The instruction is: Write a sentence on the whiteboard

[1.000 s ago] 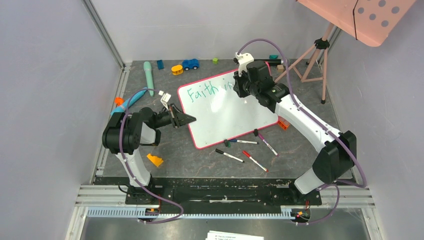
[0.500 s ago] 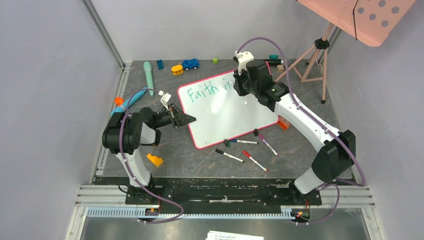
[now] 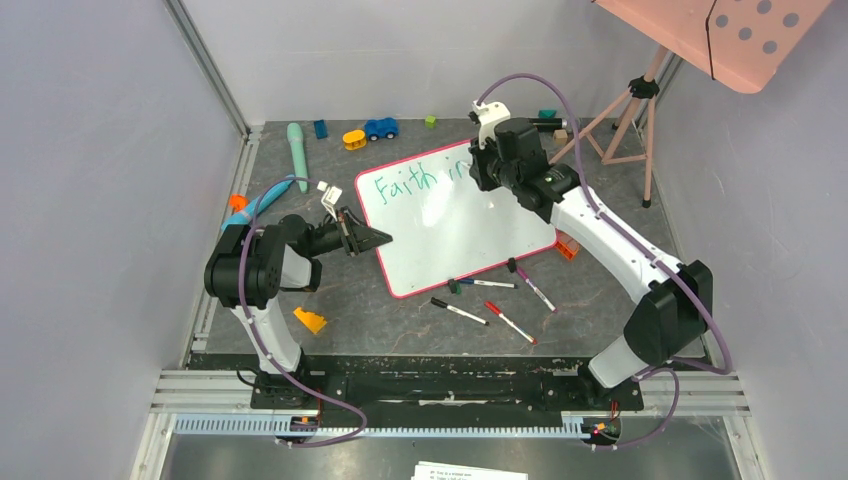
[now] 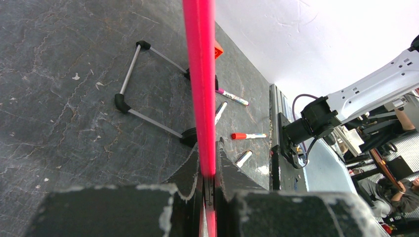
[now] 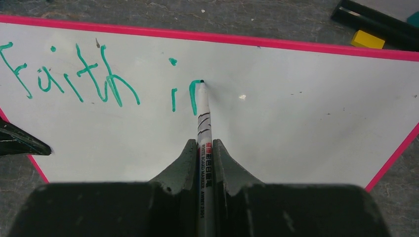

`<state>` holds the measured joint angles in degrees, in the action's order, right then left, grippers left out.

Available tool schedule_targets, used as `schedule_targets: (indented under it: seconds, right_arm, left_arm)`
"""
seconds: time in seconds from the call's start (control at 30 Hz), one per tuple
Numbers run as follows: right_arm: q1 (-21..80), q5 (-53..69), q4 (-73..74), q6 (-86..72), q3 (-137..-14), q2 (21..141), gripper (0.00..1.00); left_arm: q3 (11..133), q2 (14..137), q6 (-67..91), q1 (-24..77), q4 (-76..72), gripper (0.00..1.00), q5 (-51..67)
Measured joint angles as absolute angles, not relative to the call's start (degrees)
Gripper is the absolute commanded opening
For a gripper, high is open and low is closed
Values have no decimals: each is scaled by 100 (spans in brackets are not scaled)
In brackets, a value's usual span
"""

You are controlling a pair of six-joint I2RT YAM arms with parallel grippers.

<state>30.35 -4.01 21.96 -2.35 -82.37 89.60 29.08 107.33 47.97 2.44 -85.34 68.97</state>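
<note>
The whiteboard (image 3: 460,235) with its pink-red rim lies tilted on the dark table. The sentence (image 3: 405,183) in green reads "Faith i" plus the start of another letter, seen close in the right wrist view (image 5: 74,74). My right gripper (image 3: 482,170) (image 5: 203,144) is shut on a white marker (image 5: 203,118), whose tip touches the board (image 5: 296,123) at the top of a fresh green stroke. My left gripper (image 3: 375,237) (image 4: 208,148) is shut on the board's red rim (image 4: 200,74) at its left edge.
Several loose markers (image 3: 460,311) lie in front of the board. An orange block (image 3: 310,320) sits at the near left. Small toys, a blue car (image 3: 381,128) and a teal tube (image 3: 297,155) lie at the back. A tripod (image 3: 625,120) holds a pink dotted panel (image 3: 720,30) at the back right.
My right gripper has shifted slightly to the right with the marker, and the green stroke after the "i" has grown. The left arm and the board have not moved.
</note>
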Motion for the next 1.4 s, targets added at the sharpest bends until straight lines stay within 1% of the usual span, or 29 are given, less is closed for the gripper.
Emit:
schedule_targets:
  seconds: [0.43, 0.73, 1.0, 1.17, 1.4]
  right_arm:
    - [2989, -412, 2171, -276, -7723, 8670, 0]
    - [2987, -416, 2279, -298, -7756, 8621, 0]
    - [2947, -338, 2392, -307, -7688, 8082, 0]
    - [2947, -169, 2167, -480, -7345, 7708, 0]
    - [3103, -193, 1951, -825, -6545, 7546, 0]
  left_arm:
    - [2908, 10733, 4797, 244, -8534, 2, 6899]
    - [2908, 10733, 4792, 246, -8538, 2, 6908]
    - [2908, 10733, 4786, 250, -8547, 2, 6912]
    - [2908, 10733, 4786, 250, -8547, 2, 6912]
    - [2908, 10733, 4786, 250, -8547, 2, 6910]
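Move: About 5 cm ahead of the right hand, 2 cm left and 6 cm below is the blank spot where the n's right leg should end. The i is 3 cm farther left and "Faith" some 12 cm left of that spot, while the whiteboard's middle is level fore and aft with this hand, 3 cm left, 11 cm below. From the left hand, the spot lies roughly 8 cm ahead, 17 cm right and 8 cm higher. Drawing the green marker's tip down the sloping whiteboard, the right hand goes about 2.5 cm down, back and right to make the n's right leg. It then lifts the tip off, back and up, and finally sinks while still backing, tilting slightly, to hover below "in". The marker stays gripped, and the left hand keeps pinching the board's left edge. ##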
